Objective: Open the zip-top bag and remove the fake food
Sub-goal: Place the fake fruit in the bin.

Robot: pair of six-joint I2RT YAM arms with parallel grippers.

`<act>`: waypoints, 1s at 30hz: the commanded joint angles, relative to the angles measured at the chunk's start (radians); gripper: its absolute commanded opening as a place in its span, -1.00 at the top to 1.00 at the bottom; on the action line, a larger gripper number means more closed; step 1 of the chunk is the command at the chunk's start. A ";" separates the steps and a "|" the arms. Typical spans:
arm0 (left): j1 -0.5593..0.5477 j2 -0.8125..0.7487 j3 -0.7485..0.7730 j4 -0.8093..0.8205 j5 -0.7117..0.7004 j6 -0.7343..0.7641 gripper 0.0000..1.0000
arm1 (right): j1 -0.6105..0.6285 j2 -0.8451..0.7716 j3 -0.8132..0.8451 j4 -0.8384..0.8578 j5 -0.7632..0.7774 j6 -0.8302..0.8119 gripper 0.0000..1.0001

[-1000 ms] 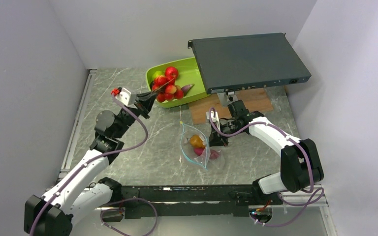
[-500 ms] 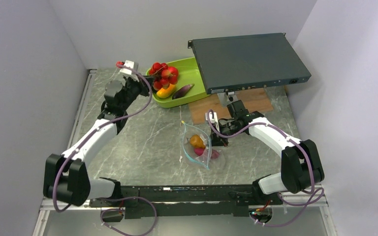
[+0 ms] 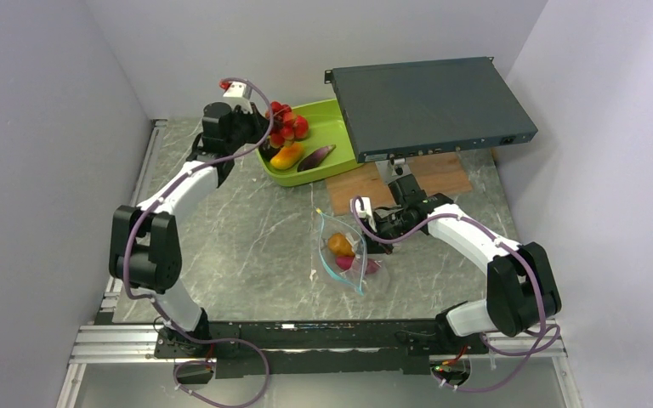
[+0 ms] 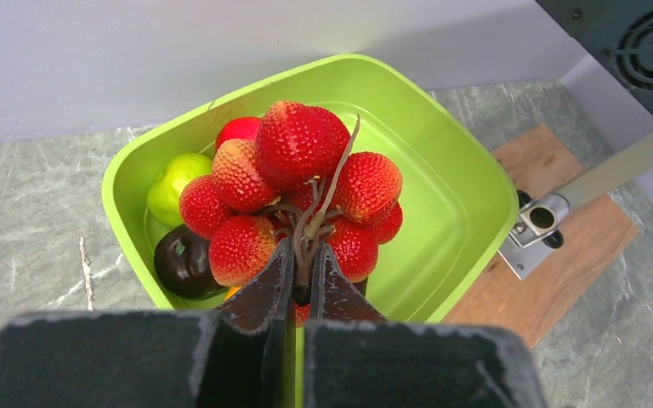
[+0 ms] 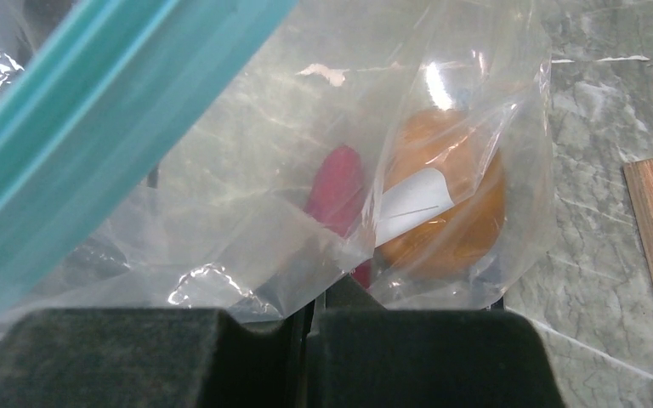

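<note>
My left gripper [image 4: 303,255] is shut on the stem of a red bunch of fake fruit [image 4: 293,191], holding it over the lime-green tray [image 4: 476,170]. From above, the bunch [image 3: 287,126] hangs at the tray's left end beside the left gripper [image 3: 264,136]. The clear zip-top bag [image 3: 344,255] lies mid-table with an orange fruit [image 3: 340,245] and a pink piece [image 3: 346,263] inside. My right gripper [image 3: 372,242] is shut on the bag's right edge. In the right wrist view the film [image 5: 247,170], the blue zip strip [image 5: 93,127] and the orange fruit [image 5: 451,212] fill the picture above the gripper [image 5: 310,297].
The tray holds a green pear [image 4: 174,183], a dark plum [image 4: 183,259], a red apple [image 4: 238,130], a mango [image 3: 286,156] and an eggplant [image 3: 315,157]. A dark flat equipment box [image 3: 429,102] overhangs the back right on a stand above a wooden board [image 3: 366,187]. Walls close three sides.
My left arm has swung from the table's left side toward the back, carrying the red bunch over the tray. The right gripper and the bag have stayed put.
</note>
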 commanded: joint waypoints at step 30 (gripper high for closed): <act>-0.025 -0.048 0.213 -0.191 -0.017 -0.004 -0.99 | -0.015 -0.032 0.024 -0.020 0.018 -0.076 1.00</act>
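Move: The left hand holds the strawberry bunch by its stem; the green bin's middle is about 11 cm ahead, 9 cm right and 22 cm below that hand. Inside, the red apple lies some 14 cm ahead and 6 cm right of the hand, the orange mango about 6 cm ahead and 3 cm right, the eggplant 5 cm ahead and 12 cm right. From the right hand, the bin lies roughly 38 cm ahead and 16 cm left. The left fingers let go of the strawberry stem, spreading from shut to fully open over the bin. Before that, the hand eases forward about 4 cm and sinks nearly as far, fingertips tipping down some 10 degrees; as they open it slides a little right, then lifts about 3 cm and starts to draw back. ##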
